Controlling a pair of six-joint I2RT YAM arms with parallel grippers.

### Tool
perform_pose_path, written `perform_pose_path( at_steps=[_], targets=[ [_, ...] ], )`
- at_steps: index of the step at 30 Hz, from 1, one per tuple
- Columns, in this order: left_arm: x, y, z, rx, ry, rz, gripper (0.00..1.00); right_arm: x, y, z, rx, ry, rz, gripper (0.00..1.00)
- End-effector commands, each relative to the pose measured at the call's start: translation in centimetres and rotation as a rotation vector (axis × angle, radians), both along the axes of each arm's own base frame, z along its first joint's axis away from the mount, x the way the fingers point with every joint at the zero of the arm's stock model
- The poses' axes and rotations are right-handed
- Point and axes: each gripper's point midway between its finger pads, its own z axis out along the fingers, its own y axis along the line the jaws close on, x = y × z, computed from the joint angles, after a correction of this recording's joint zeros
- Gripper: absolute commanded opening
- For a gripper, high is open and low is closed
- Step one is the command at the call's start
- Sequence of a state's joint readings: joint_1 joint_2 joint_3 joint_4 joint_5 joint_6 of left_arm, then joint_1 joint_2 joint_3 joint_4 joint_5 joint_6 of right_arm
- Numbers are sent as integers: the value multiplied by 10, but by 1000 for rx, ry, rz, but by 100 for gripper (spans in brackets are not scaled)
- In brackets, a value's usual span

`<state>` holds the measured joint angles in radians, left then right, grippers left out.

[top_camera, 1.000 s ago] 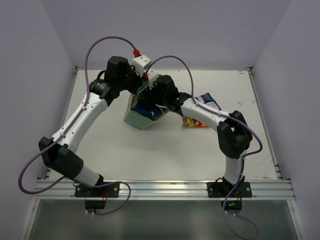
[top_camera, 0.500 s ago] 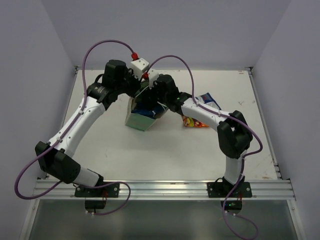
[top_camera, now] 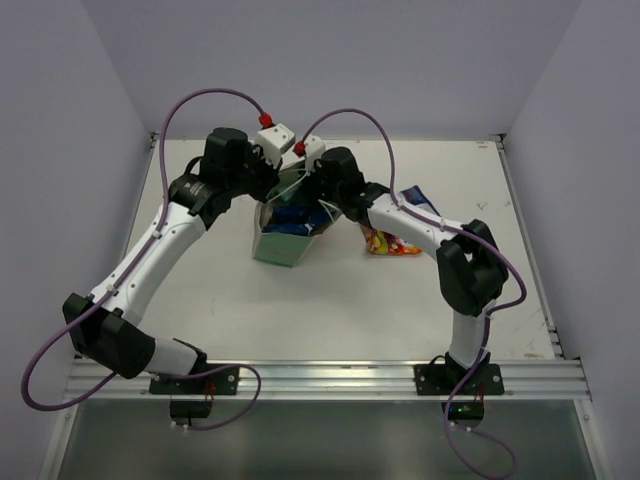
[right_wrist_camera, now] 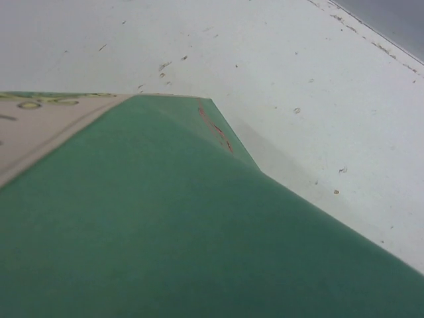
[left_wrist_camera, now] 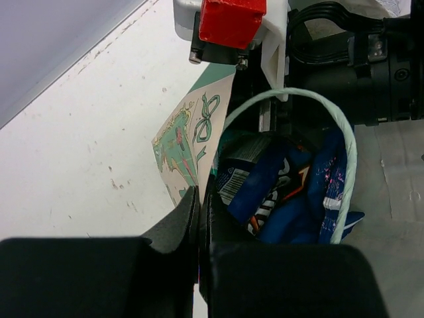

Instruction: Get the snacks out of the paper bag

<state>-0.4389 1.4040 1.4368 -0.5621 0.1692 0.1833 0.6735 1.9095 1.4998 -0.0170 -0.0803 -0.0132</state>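
Observation:
The mint green paper bag (top_camera: 277, 245) stands tilted at mid table with its mouth facing up. Several blue snacks (top_camera: 292, 216) show inside it. My left gripper (top_camera: 268, 192) is at the bag's left rim. In the left wrist view it (left_wrist_camera: 201, 199) is shut on the bag's printed side wall (left_wrist_camera: 189, 142), with blue packets (left_wrist_camera: 278, 192) just inside. My right gripper (top_camera: 322, 200) is at the bag's right rim. Its fingers are hidden, and the right wrist view is filled by the bag's green outside (right_wrist_camera: 165, 218). An orange-red-yellow packet (top_camera: 388, 243) and a blue packet (top_camera: 416, 200) lie on the table to the right.
The bag's mint cord handle (left_wrist_camera: 346, 146) loops over the mouth. The right wrist's camera housing with a red cap (left_wrist_camera: 232, 20) hangs close above the bag. White table (right_wrist_camera: 298, 66) lies beyond the bag, with grey walls at the back and sides.
Both grippers have moved a little toward the back with the bag's rim. The bag now stands more upright, its mouth shows more blue packets, and the left elbow has swung left.

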Motion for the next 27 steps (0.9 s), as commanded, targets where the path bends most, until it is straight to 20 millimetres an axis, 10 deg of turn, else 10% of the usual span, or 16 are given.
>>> perform_pose_path(
  at_steps=[1, 8, 16, 27],
  targets=[
    [-5, -10, 35, -77, -105, -42, 0, -6, 2, 40, 98, -44, 22, 0],
    [-2, -4, 32, -62, -116, -12, 0, -31, 8, 53, 159, -19, 100, 0],
    [4, -6, 31, -63, -120, -4, 0, -57, -1, 149, 270, -171, 150, 0],
    [22, 6, 37, -46, -142, 104, 0, -78, -21, 226, 323, -314, 158, 0]
  ],
)
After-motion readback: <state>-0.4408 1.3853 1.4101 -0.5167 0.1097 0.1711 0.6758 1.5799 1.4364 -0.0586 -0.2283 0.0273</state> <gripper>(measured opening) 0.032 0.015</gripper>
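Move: The green-and-white snack pouch, already shut in the right fingers, is deep in the far part of the bag; the bag's mouth is roughly 8 cm above and 6 cm back of the right hand, in line sideways. The blue snacks lie about 8 cm back, 3 cm left and 3 cm below the right hand; the orange pouch, on the table, some 10 cm back, 20 cm right, 16 cm down. From the left hand, the mouth's middle is about 5 cm right, level fore and aft, 2 cm lower. The green-and-white pouch is drawn up towards the bag's mouth: the right hand, fingers kept shut on it, first eases back a few centimetres nearly level, then climbs fast by about 13 cm while still coming back, its wrist rolling and turning some 15 degrees. The left hand keeps its pinch on the rim and holds nearly still against the pull. ##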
